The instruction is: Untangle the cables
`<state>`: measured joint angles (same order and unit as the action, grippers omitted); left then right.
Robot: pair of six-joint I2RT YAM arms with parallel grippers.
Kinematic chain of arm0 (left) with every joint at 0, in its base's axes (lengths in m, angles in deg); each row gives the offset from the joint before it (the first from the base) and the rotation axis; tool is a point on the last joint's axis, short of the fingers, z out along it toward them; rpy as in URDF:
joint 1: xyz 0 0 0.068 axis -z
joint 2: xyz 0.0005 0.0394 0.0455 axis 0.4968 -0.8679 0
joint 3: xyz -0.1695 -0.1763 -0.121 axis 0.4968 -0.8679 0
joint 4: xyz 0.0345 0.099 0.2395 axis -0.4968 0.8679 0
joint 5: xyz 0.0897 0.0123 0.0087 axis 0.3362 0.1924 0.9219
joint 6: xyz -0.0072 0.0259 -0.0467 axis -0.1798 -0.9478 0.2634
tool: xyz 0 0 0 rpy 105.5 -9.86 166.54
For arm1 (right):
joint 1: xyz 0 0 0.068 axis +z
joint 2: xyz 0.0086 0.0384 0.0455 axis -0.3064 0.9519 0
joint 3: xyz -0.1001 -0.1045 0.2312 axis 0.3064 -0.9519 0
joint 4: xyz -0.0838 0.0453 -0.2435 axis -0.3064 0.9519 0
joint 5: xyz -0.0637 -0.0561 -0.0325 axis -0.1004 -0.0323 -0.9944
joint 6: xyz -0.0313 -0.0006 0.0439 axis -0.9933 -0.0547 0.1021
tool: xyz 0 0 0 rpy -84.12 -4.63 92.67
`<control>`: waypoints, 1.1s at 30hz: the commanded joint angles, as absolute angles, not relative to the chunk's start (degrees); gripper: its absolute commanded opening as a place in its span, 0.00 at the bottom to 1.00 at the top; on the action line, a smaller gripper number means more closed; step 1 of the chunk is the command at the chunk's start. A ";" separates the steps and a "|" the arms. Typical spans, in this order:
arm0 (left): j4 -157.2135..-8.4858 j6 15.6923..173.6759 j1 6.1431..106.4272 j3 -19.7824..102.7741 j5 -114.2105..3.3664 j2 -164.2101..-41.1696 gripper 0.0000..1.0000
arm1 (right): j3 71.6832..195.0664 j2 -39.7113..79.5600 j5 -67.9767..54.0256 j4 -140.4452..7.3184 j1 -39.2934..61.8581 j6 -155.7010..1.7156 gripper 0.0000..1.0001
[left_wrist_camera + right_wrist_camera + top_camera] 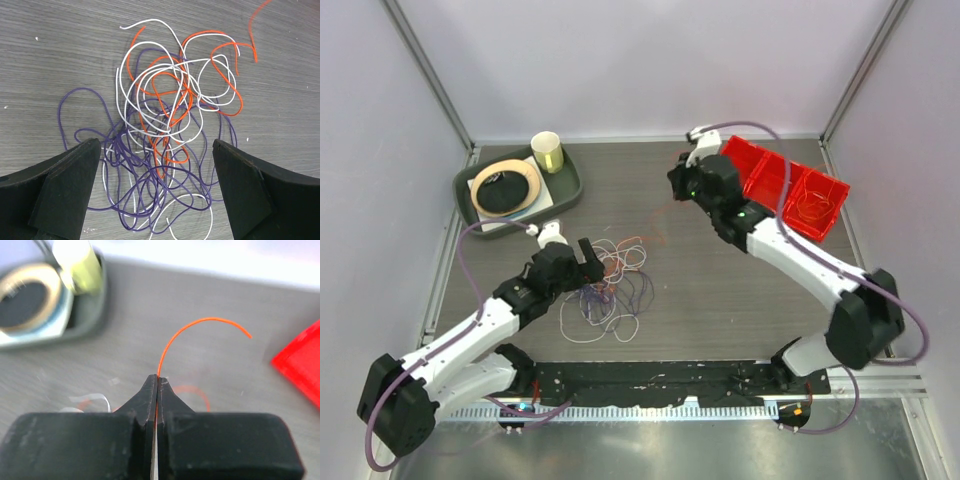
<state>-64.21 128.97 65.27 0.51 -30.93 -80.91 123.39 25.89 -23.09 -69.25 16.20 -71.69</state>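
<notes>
The cables lie in a loose tangle of orange-red, purple and white loops on the dark table, left of centre. In the left wrist view the tangle spreads between and beyond my left gripper's black fingers. My left gripper hovers just above it, wide open and holding nothing; from above it sits at the tangle's left edge. My right gripper is raised at the back, right of centre. It is shut on one orange cable, whose free end arcs out past the tips.
A green tray at the back left carries a round plate with a dark centre and a pale yellow cup. A red bin stands at the back right, close behind my right arm. Frame posts rise at both back corners.
</notes>
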 commanded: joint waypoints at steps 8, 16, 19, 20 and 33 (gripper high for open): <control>-69.92 126.18 65.12 1.49 -31.59 -83.44 1.00 | 149.44 13.90 -34.40 -59.20 16.43 -80.12 0.01; -89.09 101.93 65.29 9.22 -63.56 -86.34 1.00 | 168.56 18.29 -19.56 -47.83 16.52 -75.20 0.01; -89.28 94.46 65.38 13.09 -66.32 -91.60 1.00 | 170.94 18.82 -17.61 -46.86 16.52 -74.14 0.01; -89.27 93.75 65.38 14.92 -65.28 -93.36 1.00 | 171.20 18.74 -17.43 -47.03 16.52 -73.79 0.01; -79.27 91.90 66.00 26.97 -64.92 -110.86 0.91 | 171.21 16.10 -22.08 -45.54 16.52 -75.55 0.01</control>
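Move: The orange cable is already pinched in the right hand. Where it leaves the tangle it lies about 3 cm back, 7 cm left and 21 cm below that hand; the red box sits roughly 12 cm ahead and 30 cm to its right. From the open left hand, that same stretch of cable is some 9 cm ahead, 13 cm right and 8 cm down. The white loops are about 5 cm ahead and 7 cm right of the left hand, the purple coils 4 cm back and 4 cm right. Upward and fast, the right hand hauls the pinched orange cable some 35 cm away from the tangle, drifting back about 7 cm and tipping its fingers up, then eases to a stop. Shortly after it starts, the left hand swings right in an arc, rising and then sinking past the white loops towards the rising strand, turning clockwise, fingers still wide. ##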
